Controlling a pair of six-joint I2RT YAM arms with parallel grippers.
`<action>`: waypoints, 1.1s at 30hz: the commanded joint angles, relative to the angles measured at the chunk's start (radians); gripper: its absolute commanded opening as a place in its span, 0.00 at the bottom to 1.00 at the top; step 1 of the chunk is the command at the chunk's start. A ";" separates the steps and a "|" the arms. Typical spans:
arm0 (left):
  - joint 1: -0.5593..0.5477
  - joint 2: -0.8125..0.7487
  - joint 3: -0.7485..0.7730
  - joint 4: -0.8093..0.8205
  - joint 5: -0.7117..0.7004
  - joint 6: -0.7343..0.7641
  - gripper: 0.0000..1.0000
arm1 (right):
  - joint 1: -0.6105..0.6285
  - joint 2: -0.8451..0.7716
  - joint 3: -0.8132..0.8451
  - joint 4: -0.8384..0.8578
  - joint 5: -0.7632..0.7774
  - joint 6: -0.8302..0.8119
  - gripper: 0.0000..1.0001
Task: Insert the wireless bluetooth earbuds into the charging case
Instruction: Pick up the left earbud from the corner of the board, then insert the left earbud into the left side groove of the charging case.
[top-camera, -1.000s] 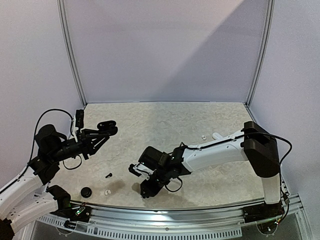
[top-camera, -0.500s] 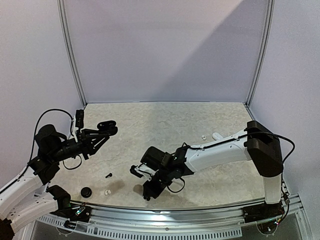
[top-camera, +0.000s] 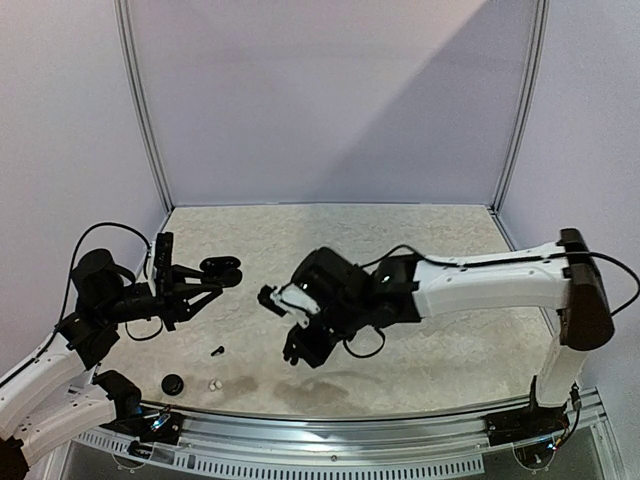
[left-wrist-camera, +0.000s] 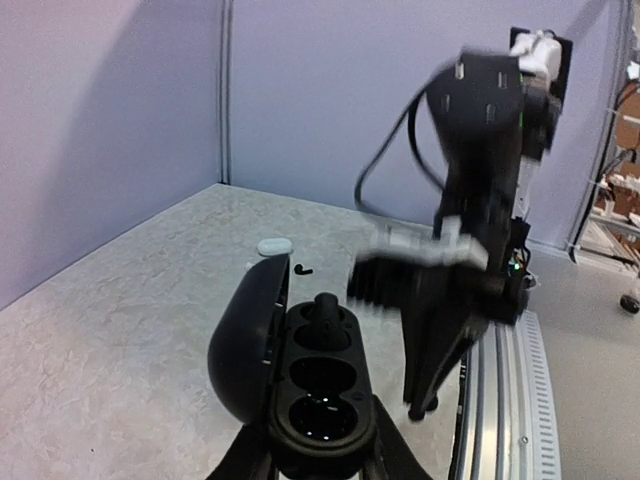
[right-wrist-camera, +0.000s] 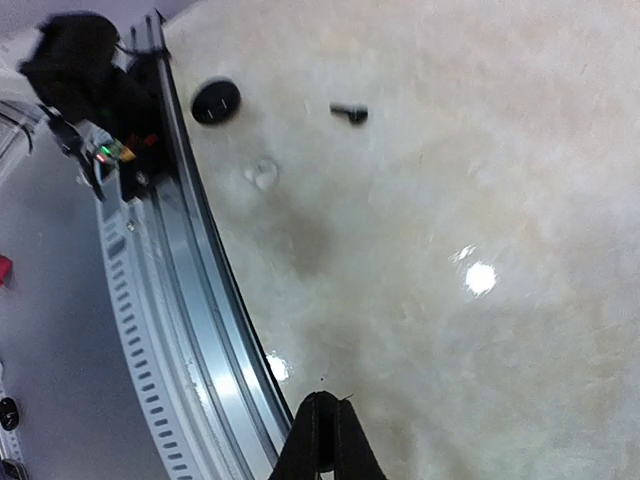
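My left gripper (top-camera: 203, 276) (left-wrist-camera: 318, 456) is shut on the open black charging case (top-camera: 220, 266) (left-wrist-camera: 322, 392), held above the table's left side with its lid (left-wrist-camera: 243, 340) swung to the back. One black earbud (left-wrist-camera: 326, 312) sits in the case's far slot; the near slot shows empty. My right gripper (top-camera: 298, 354) (left-wrist-camera: 426, 404) (right-wrist-camera: 322, 422) hangs in the air just right of the case, jaws shut on a small dark piece that looks like a black earbud. Another black earbud (top-camera: 217, 350) (right-wrist-camera: 350, 112) and a white earbud (top-camera: 213, 384) (right-wrist-camera: 262, 175) lie on the table near the front left.
A round black object (top-camera: 172, 384) (right-wrist-camera: 215, 100) lies by the front rail (right-wrist-camera: 190, 300). In the left wrist view a white case (left-wrist-camera: 273, 245) and a small black piece (left-wrist-camera: 302, 268) lie further off on the table. Walls enclose the left, back and right.
My right gripper shut its jaws low at the table's front, then rose. My left gripper shifted the case slightly towards the front.
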 joint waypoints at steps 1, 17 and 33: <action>-0.018 0.013 0.038 -0.042 0.111 0.160 0.00 | 0.051 -0.198 0.118 -0.031 0.168 -0.153 0.00; -0.181 0.094 0.094 0.016 0.122 0.059 0.00 | 0.165 -0.030 0.538 -0.060 0.294 -0.514 0.00; -0.201 0.111 0.124 -0.066 0.156 0.164 0.00 | 0.164 0.017 0.535 -0.124 0.378 -0.555 0.00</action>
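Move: About 11 cm to the left of the right hand, 5 cm farther out and 16 cm higher hangs the open charging case, gripped by the left hand. From the left hand, the right hand's earbud is some 12 cm to the right, 5 cm nearer the base and 16 cm lower. Down on the table, 11 cm below the right hand, a loose black earbud lies 16 cm left and 8 cm ahead; white earbuds lie 16 cm left, 1 cm back. Keeping its pinch on the earbud, the right hand swings steeply up nearly 30 cm, then sinks about 8 cm and drifts some 6 cm left in all to the open case, its fingers levelling from steeply down to mostly leftward. To meet it, the left hand carries the case 5 cm back and 4 cm right, turning it clockwise about 20 degrees, grip unchanged. ##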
